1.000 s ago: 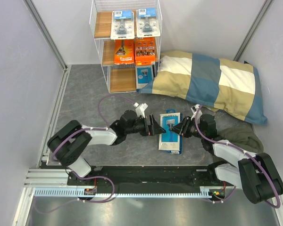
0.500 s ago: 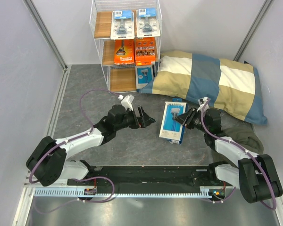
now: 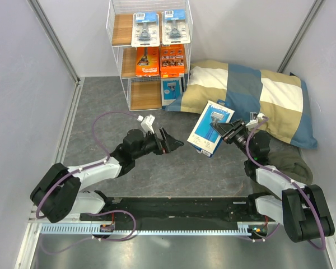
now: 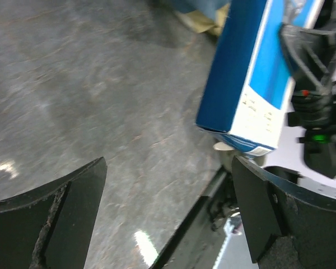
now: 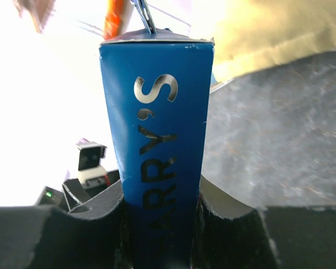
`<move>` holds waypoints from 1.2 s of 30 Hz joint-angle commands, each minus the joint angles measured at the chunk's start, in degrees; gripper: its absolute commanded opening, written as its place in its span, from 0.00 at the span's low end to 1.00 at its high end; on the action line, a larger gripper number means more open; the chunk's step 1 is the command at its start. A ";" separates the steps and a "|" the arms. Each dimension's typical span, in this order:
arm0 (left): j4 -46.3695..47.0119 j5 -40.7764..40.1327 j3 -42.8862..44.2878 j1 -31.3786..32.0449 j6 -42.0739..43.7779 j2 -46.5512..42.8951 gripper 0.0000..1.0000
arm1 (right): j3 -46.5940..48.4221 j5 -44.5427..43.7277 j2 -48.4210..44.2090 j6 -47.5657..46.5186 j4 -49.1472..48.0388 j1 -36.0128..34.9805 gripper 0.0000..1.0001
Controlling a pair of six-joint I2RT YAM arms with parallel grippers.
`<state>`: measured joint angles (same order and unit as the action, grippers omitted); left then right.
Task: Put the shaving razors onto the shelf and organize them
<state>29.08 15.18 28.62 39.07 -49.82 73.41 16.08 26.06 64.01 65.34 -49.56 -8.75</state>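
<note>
The white wire shelf [image 3: 123, 29] stands at the back. Its top tier holds two clear blister razor packs [image 3: 146, 29], the middle tier two orange packs [image 3: 148, 61], and the bottom tier one blue box [image 3: 171, 89]. My right gripper [image 3: 224, 133] is shut on a second blue razor box [image 3: 211, 128], lifted off the floor and tilted in front of the pillow. In the right wrist view the box [image 5: 159, 134] stands edge-on between the jaws [image 5: 159, 224]. My left gripper [image 3: 171, 141] is open and holds nothing, left of the box [image 4: 252, 73].
A blue-and-beige checked pillow [image 3: 252, 101] lies right of the shelf, its corner against the bottom tier. A dark green cloth [image 3: 288, 159] sits under the pillow's near edge. Grey walls close in both sides. The left halves of the shelf tiers show bare wood.
My right gripper has raised the blue box off the floor and carried it up and right, tilting it. My left gripper has risen a little and drawn back to the left.
</note>
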 commanded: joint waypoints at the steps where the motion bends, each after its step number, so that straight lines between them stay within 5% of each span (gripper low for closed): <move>1: 13.62 4.59 0.47 0.13 -4.84 1.30 0.98 | -0.34 -3.73 -0.64 7.08 -13.35 0.23 0.27; 5: 23.11 7.14 0.38 0.57 -7.30 3.66 0.97 | -0.52 -4.88 0.24 8.57 -15.83 0.14 0.26; 25: 34.02 10.66 11.71 7.60 -14.33 18.43 0.85 | 1.06 -1.63 3.14 10.95 -19.43 0.05 0.26; 36: 35.96 12.16 13.74 8.13 -16.45 21.78 0.31 | 1.24 -1.19 2.87 10.77 -18.82 0.14 0.30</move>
<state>60.49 25.80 39.97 46.63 -65.08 95.29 15.40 23.88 67.18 76.55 -64.23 -8.60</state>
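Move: The boxed razor, held aloft in the right gripper, has its middle about 13 cm to the right of the left hand, 5 cm ahead and some 4 cm above it; from the right hand it lies about 3 cm left and 1 cm ahead, nearly level. From the left hand, the shelved razor box is roughly 25 cm ahead, 1 cm right and 8 cm lower, and the pillow's middle about 20 cm ahead, 33 cm right and 8 cm lower. Bring the open left gripper right about 10 cm and up some 6 cm to the lower left end of the boxed razor, rolling its left side down and swinging the fingers clockwise on the way, then close on the box and pinch it across its thickness. Keep the right grip shut on the box, lift it about 4 cm early on and hold there. ##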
